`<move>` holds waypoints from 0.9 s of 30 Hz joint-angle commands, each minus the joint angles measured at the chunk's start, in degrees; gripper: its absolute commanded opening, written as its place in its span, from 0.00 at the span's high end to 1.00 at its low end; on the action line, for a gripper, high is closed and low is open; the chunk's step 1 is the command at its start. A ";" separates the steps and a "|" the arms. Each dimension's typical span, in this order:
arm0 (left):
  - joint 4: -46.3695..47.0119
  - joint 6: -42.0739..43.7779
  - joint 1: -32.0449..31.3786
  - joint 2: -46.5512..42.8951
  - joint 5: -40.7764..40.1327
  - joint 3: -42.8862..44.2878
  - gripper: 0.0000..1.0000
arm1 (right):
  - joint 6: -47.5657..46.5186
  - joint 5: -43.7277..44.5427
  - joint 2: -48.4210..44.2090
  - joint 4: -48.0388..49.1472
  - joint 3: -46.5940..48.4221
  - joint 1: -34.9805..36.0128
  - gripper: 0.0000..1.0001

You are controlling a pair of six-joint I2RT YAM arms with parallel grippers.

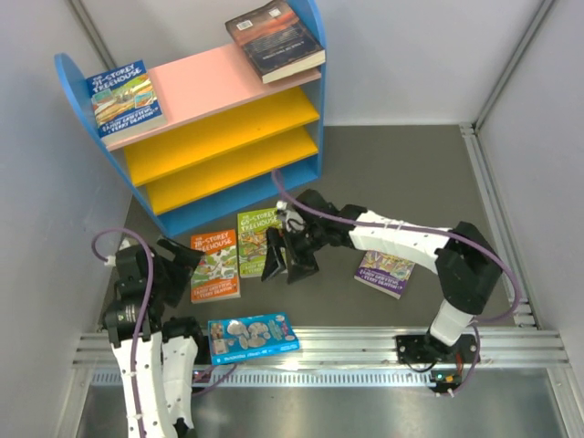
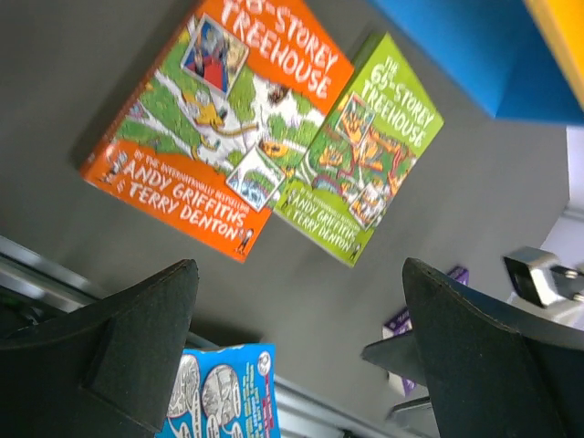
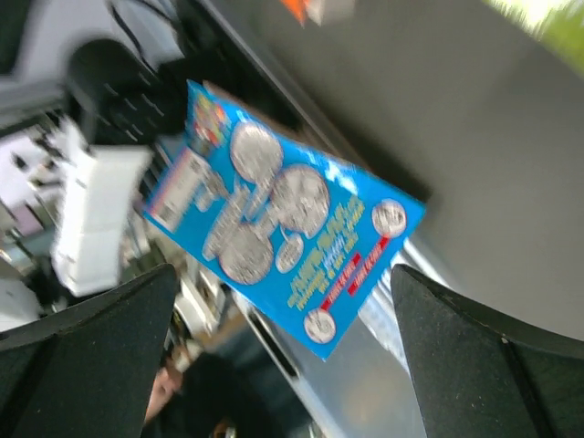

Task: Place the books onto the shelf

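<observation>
The shelf point(image 1: 228, 128) stands at the back left. On its pink top board lie a blue book point(image 1: 126, 99) and a thick dark book point(image 1: 275, 38). An orange book point(image 1: 214, 265), a green book point(image 1: 256, 239) and a purple book point(image 1: 385, 272) lie flat on the grey floor. A bright blue book point(image 1: 253, 337) rests on the metal front rail. My right gripper point(image 1: 290, 260) hangs open just right of the green book, holding nothing. At the orange book's left edge, my left gripper point(image 1: 181, 269) is open and empty. The left wrist view shows the orange book point(image 2: 219, 128) and green book point(image 2: 365, 155) ahead of the left gripper point(image 2: 299, 283). The right wrist view looks past the right gripper point(image 3: 283, 292) at the bright blue book point(image 3: 283, 219).
White walls close in the left, back and right. A metal rail point(image 1: 365, 347) runs along the front edge. The right arm's purple cable point(image 1: 310, 212) loops over the floor before the shelf. The two yellow boards hold nothing.
</observation>
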 commanded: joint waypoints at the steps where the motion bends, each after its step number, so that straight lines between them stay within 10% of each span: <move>1: 2.09 -0.37 0.25 -2.20 5.63 -1.98 0.01 | -9.35 -1.45 0.83 -17.01 3.57 4.51 0.00; 7: 4.37 3.06 0.34 0.35 9.77 -3.38 0.01 | -6.31 -0.64 -0.41 -21.71 -6.61 5.58 0.00; 27: 7.27 2.88 0.25 0.08 9.86 -3.04 0.02 | 34.29 -8.30 3.11 19.41 -18.66 13.05 0.00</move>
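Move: From my right hand, the light-blue book, back cover up by the front rail, lies about 14 cm back, 11 cm to the left and some 12 cm below. The green book is roughly 15 cm ahead and 8 cm left of this hand, the orange book 8 cm ahead and 22 cm left, both lower by about 14 cm. From my left hand the light-blue book is some 15 cm back, 13 cm right and 16 cm below. I swing my right hand back about 13 cm and down toward the front rail, drifting right past the light-blue book's right end and then a few centimetres left again, so one open finger comes up against that end. The wrist tips the fingers steeply downward, by some 30 degrees or more. My left hand, wide open, eases 2 to 3 cm right. ##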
